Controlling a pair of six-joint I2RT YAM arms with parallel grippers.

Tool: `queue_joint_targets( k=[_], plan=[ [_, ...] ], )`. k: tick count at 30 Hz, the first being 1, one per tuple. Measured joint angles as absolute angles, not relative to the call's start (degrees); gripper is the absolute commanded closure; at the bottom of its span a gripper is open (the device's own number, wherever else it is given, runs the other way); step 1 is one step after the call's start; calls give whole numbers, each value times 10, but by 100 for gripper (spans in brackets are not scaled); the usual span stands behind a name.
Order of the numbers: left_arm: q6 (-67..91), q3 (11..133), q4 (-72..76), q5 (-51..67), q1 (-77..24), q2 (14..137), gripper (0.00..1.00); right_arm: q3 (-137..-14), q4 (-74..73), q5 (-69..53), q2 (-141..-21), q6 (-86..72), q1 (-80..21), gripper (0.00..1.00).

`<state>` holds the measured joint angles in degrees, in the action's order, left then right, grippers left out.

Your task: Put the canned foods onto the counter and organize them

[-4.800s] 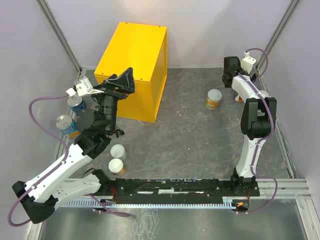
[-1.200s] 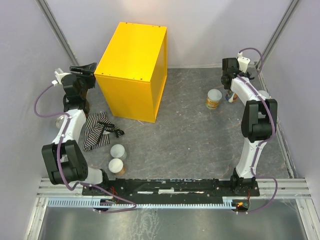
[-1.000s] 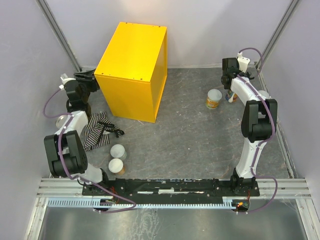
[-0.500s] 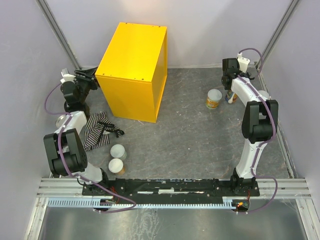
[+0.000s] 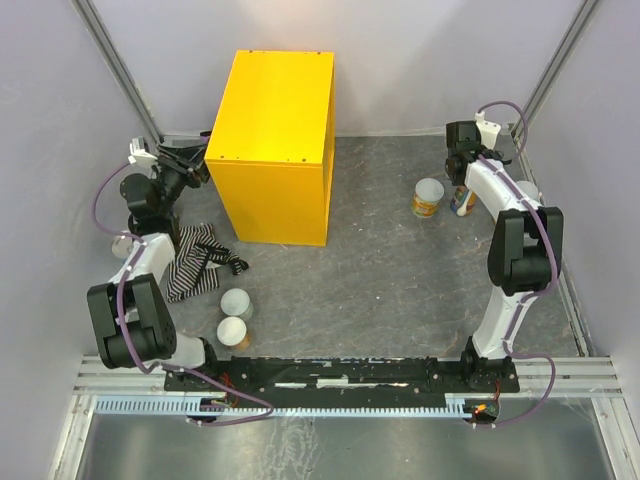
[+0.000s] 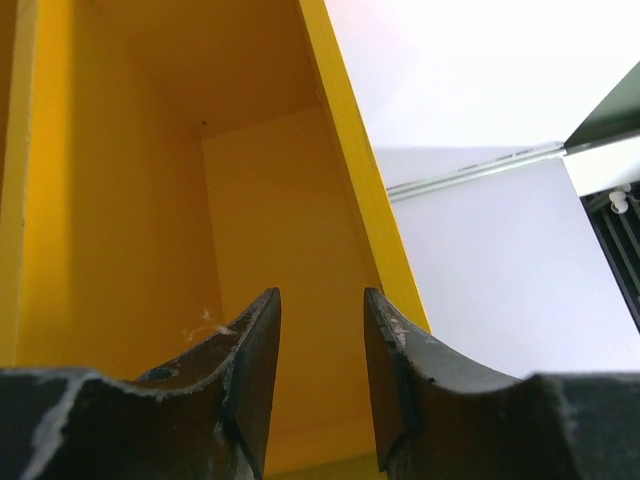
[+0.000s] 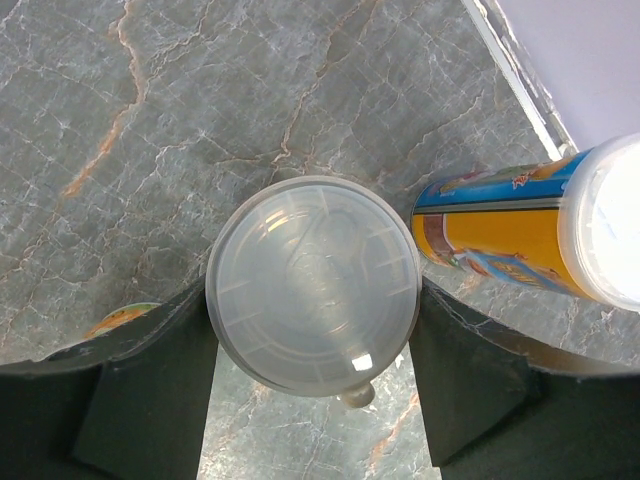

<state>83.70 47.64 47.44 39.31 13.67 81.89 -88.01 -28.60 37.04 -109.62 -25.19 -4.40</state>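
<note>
The counter (image 5: 275, 120) is a tall yellow box standing at the back. My left gripper (image 5: 195, 160) is at its left side. In the left wrist view its hollow inside (image 6: 120, 200) fills the left part of the frame, and the left gripper (image 6: 320, 295) stands open by a narrow gap with nothing in it. My right gripper (image 7: 313, 290) is shut on an upright can with a clear pale lid (image 7: 313, 275), a finger against each side. Beside it stands a tall orange-and-blue tube (image 7: 500, 235), also seen from above (image 5: 462, 200). An orange tub (image 5: 428, 197) stands just left of it.
Two white-lidded tubs (image 5: 237, 303) (image 5: 232, 332) stand near the left arm's base. A silver-topped tin (image 5: 125, 245) sits by the left wall. A striped cloth (image 5: 195, 262) lies in front of the counter. Walls close in on both sides.
The counter has swung round and shifted right, and now stands square. My left gripper followed it rightward while its jaws narrowed. The right gripper has hardly moved.
</note>
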Motion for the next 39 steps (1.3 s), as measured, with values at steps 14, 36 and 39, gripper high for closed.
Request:
queue_joint_targets(
  k=[14,36,39],
  plan=[
    [846,415,477,415,77,747,58,-849,-291,362,-1051,-241,-48,99],
    [843,385,451,442,7,695,56,-844,-294,366,-997,-224,-56,99],
    [826,391,425,438,-7,694,55,-844,-295,367,-988,-217,-60,99]
  ],
)
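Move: The left hand is already at the yellow box's near upper left corner; the box's middle is about 8 cm ahead, 11 cm right and 15 cm below. The striped cloth lies some 11 cm back and 7 cm left, a white-lidded can 23 cm back and 2 cm right, both 30 cm down. From the right hand, gripping its can, the box is 48 cm left, 1 cm ahead; one standing can is about 13 cm left, 2 cm back, another 11 cm right, 5 cm back. With half-open fingers still against the yellow box's near upper left corner, the left hand drags that corner to the right and back towards the robot, about 14 cm in all and nearly level, the wrist swinging some 20 degrees clockwise. The right hand keeps its grip on the lidded can and, after easing back 2 cm or so, raises it about 6 cm between the two standing cans. ##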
